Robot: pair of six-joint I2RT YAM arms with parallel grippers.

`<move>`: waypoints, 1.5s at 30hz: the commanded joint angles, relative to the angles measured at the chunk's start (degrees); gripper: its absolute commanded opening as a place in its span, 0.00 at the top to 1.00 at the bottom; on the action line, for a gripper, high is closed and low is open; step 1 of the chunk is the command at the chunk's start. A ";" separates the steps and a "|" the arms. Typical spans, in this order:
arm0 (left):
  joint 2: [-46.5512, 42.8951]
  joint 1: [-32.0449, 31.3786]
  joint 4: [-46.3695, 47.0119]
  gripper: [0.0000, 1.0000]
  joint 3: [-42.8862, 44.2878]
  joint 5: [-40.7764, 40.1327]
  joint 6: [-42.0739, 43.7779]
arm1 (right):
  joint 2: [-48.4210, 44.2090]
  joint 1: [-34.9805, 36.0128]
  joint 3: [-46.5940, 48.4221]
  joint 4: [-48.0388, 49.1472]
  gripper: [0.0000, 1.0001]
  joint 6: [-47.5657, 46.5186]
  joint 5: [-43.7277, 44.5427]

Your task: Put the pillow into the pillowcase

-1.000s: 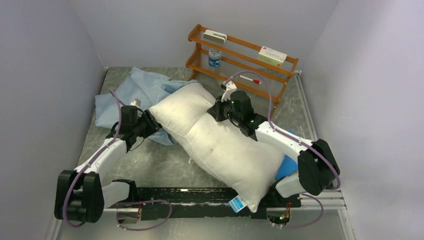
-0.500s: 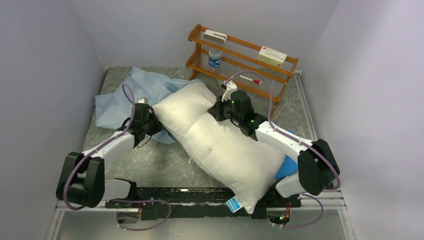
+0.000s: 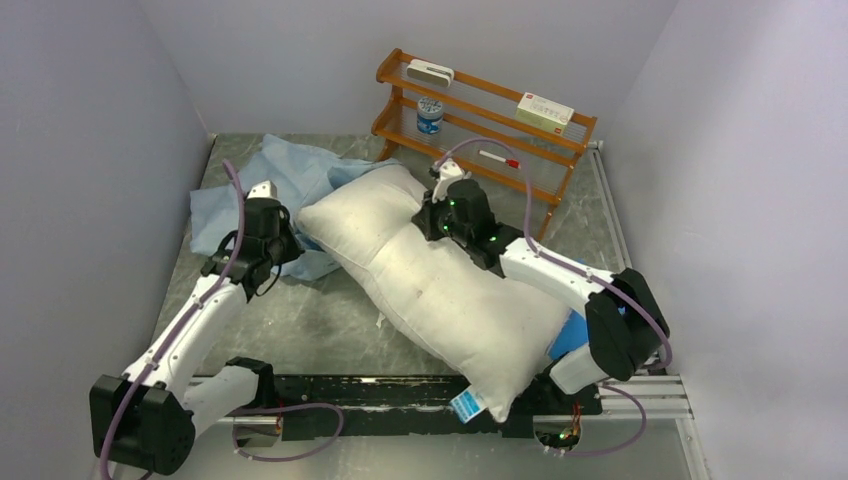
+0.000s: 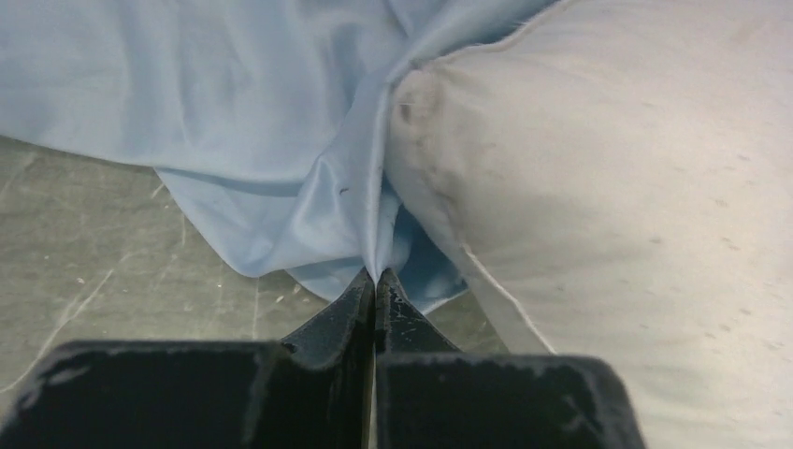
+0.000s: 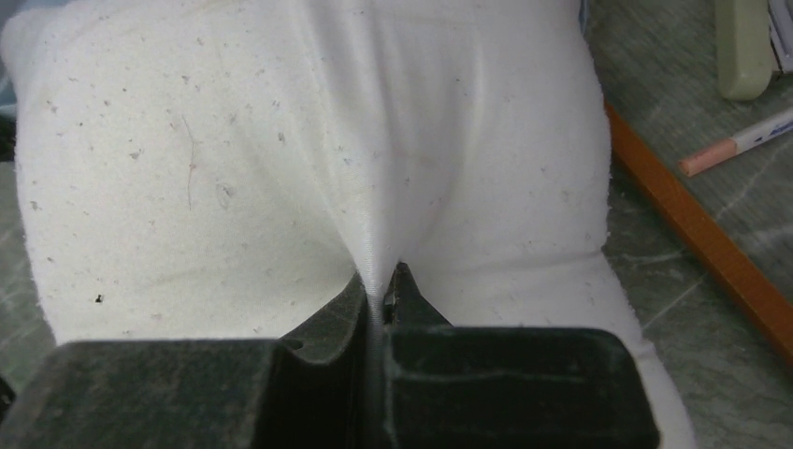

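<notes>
The off-white pillow lies diagonally across the table, its blue-and-white tag at the near end. The wrinkled light-blue pillowcase lies at the far left, its edge against the pillow's far corner. My left gripper is shut on a fold of the pillowcase beside the pillow's corner. My right gripper is shut on a pinch of the pillow's cover on its far right side.
A wooden rack stands at the back right with a jar, a box and a red-capped marker. A bright-blue flat sheet shows under the pillow's near right side. Walls close in left, right and back.
My left gripper has shut on the pillowcase fold beside the pillow's corner. My right gripper has moved a little left and farther with the pinched pillow.
</notes>
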 commanded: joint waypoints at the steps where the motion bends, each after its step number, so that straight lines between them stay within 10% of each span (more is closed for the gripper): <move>1: -2.77 -0.34 -3.74 0.95 3.11 1.63 5.03 | 3.01 5.20 2.98 -6.38 1.00 -6.72 9.10; 14: -5.58 -1.27 -4.82 0.95 4.85 9.28 10.52 | 3.69 12.70 9.07 -18.31 1.00 -8.83 14.61; 31: -0.86 -8.24 -6.52 0.87 3.40 35.88 15.73 | 5.56 12.60 8.66 -7.14 1.00 -5.20 7.69; 35: 0.91 -8.26 -12.29 0.56 9.64 30.35 14.92 | 3.82 12.59 5.10 -1.73 1.00 -3.60 4.82; 45: 0.59 -8.26 -17.13 0.34 27.48 3.62 13.71 | 1.24 12.60 -0.79 2.25 1.00 -2.53 2.99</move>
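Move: My left hand already pinches the pillowcase's hem; the pillow's near-left corner it must go around is about 6 cm ahead, 2 cm to the right and some 3 cm below. The pillowcase's middle lies roughly 11 cm ahead, 3 cm to the left and 12 cm lower. From my right hand, pinching the pillow, the pillowcase is about 28 cm left and 8 cm ahead, and the rack some 20 cm ahead and 11 cm right, both lower. With my left hand I draw the pinched hem back and right, about 10 cm sideways, around the pillow's near-left corner, turning some 40 degrees clockwise; then I open, let go of the hem and rise about 10 cm, easing forward. Meanwhile my right hand keeps its pinch and shifts the pillow left and back towards the pillowcase. ##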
